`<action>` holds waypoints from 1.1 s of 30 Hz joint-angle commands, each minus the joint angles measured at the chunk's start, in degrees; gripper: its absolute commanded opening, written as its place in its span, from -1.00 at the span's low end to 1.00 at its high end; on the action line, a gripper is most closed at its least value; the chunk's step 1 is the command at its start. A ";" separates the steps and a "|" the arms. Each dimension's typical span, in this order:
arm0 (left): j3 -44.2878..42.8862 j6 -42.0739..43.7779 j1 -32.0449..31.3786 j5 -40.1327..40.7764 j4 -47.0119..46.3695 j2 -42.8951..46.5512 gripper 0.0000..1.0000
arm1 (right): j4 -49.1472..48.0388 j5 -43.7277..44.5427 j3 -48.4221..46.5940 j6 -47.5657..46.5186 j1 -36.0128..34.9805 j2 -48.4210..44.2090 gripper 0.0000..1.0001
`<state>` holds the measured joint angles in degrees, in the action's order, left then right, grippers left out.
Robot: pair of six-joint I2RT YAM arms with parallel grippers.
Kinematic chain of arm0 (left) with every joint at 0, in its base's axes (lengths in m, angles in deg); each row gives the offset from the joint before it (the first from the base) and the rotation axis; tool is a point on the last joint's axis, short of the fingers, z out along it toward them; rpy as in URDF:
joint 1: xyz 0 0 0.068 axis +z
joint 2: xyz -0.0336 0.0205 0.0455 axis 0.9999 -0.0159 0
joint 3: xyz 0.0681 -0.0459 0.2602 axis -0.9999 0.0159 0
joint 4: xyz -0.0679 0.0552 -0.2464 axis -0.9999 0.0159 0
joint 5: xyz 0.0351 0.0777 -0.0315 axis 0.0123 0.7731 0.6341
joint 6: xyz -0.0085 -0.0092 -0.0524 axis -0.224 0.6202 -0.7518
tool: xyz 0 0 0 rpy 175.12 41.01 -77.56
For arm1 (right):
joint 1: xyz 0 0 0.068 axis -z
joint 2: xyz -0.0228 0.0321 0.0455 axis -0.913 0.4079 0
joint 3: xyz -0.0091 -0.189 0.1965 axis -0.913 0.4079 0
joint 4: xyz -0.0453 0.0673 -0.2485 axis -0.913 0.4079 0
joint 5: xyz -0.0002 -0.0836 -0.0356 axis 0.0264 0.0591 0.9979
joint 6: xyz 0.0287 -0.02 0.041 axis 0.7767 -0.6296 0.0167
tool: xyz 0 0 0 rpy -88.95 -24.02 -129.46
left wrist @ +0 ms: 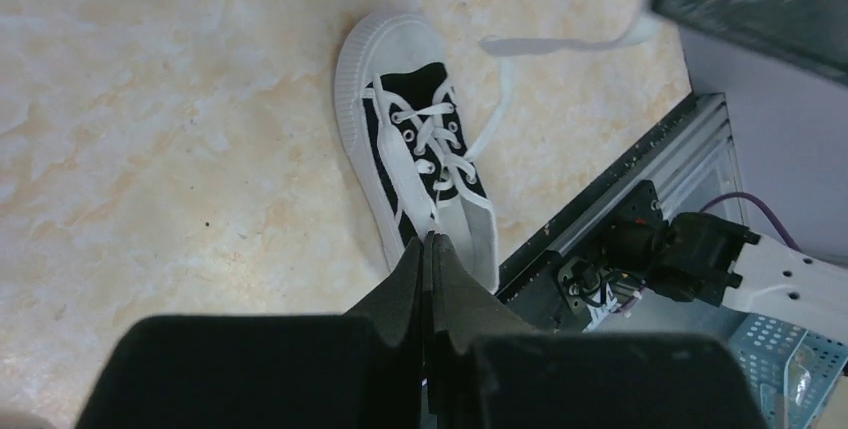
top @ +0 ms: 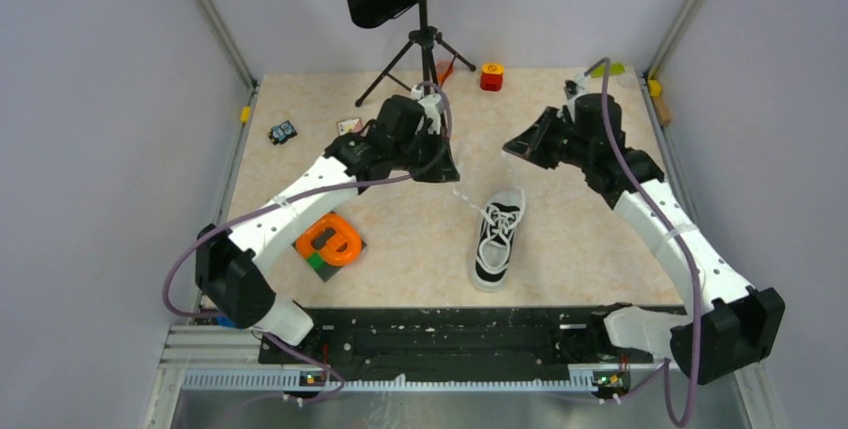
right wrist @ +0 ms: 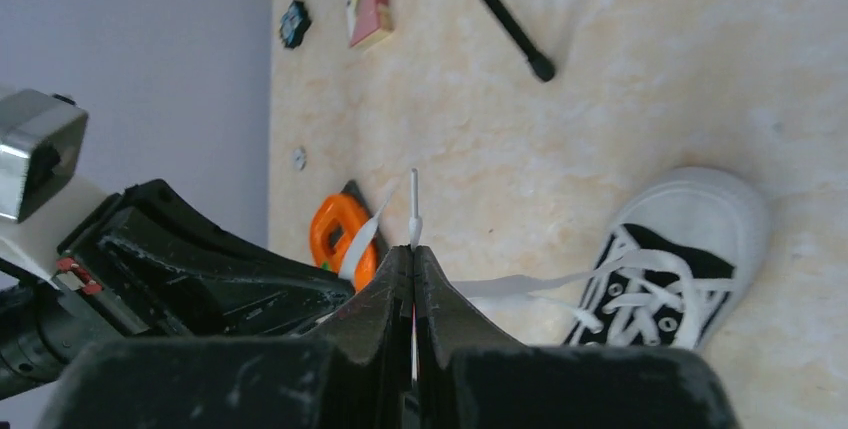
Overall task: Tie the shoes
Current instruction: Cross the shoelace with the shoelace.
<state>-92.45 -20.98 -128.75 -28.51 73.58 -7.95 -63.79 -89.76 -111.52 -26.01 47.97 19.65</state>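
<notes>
The shoe, a small black sneaker with a white toe cap, lies near the table's front middle, toe pointing away from the arms. Its white laces are loose. One lace runs up and left from the shoe to my left gripper, which hangs shut high up, to the left of the shoe's toe, apparently pinching that lace. My right gripper is raised just beyond the shoe's toe and shut on the other lace. That lace's tip pokes out past the fingertips.
An orange tape dispenser lies left of the shoe. A music stand's tripod stands at the back, with a red and yellow block, a small box and a dark toy nearby. A black rail borders the near edge.
</notes>
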 commanded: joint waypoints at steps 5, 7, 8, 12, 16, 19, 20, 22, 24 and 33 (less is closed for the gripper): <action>1.84 5.46 0.64 -5.52 -4.47 9.48 -1.00 | -4.83 -3.17 -1.24 7.17 -9.98 6.49 -1.00; 2.44 5.20 0.63 -5.35 -3.98 10.78 -1.00 | -4.95 -2.94 -1.54 7.32 -11.91 8.09 -1.00; 3.11 5.02 0.64 -5.25 -4.48 11.37 -1.00 | -5.17 -2.73 -1.41 7.40 -12.49 8.57 -1.00; 5.38 4.25 0.59 -6.32 -5.74 12.34 -1.00 | -6.46 -2.66 -0.46 7.48 -12.99 10.10 -1.00; 5.29 4.34 0.50 -10.14 -5.17 11.68 -1.00 | -5.46 -4.32 -1.41 5.15 -12.98 12.47 -1.00; 6.30 4.15 0.55 -10.41 -5.95 12.27 -1.00 | -5.28 -8.49 -2.49 3.27 -12.98 14.99 -1.00; 6.78 4.15 0.55 -10.19 -6.42 12.59 -1.00 | -5.15 -9.71 -2.76 2.89 -13.00 15.58 -1.00; 7.26 4.38 0.53 -10.34 -7.02 12.78 -1.00 | -4.95 -11.81 -3.20 1.94 -13.09 16.49 -1.00; 7.45 4.58 0.52 -10.71 -7.11 12.71 -1.00 | -4.44 -14.12 -3.54 0.85 -13.11 17.20 -1.00; 7.83 4.72 0.55 -8.34 -8.67 11.90 -1.00 | -2.06 -21.62 -4.95 -4.26 -14.65 21.84 -1.00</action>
<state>-85.00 -17.12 -128.44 -38.04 68.88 3.16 -66.52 -106.74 -112.90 -26.71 34.96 39.67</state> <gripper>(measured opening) 0.006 0.009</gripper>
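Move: The right hand, holding the right lace, goes for the left lace at the left hand's grip, about 10 cm to its left, 4 cm back and 5 cm below. The shoe's middle lies 11 cm back, 2 cm left and roughly 21 cm below it; the stand foot is 11 cm ahead, 12 cm left and 25 cm below. From the left hand, the right lace's held end is some 10 cm right, 4 cm ahead and 4 cm above. Leftward and down, then somewhat back, the right hand carries the pinched right lace about 12 cm across and 9 cm lower, in under the left fingertips, turning counter-clockwise and tipping down, some 30 degrees in all. The left hand keeps its lace, rising over 5 cm while drawing back about 4, then easing slightly down to hold above it. ##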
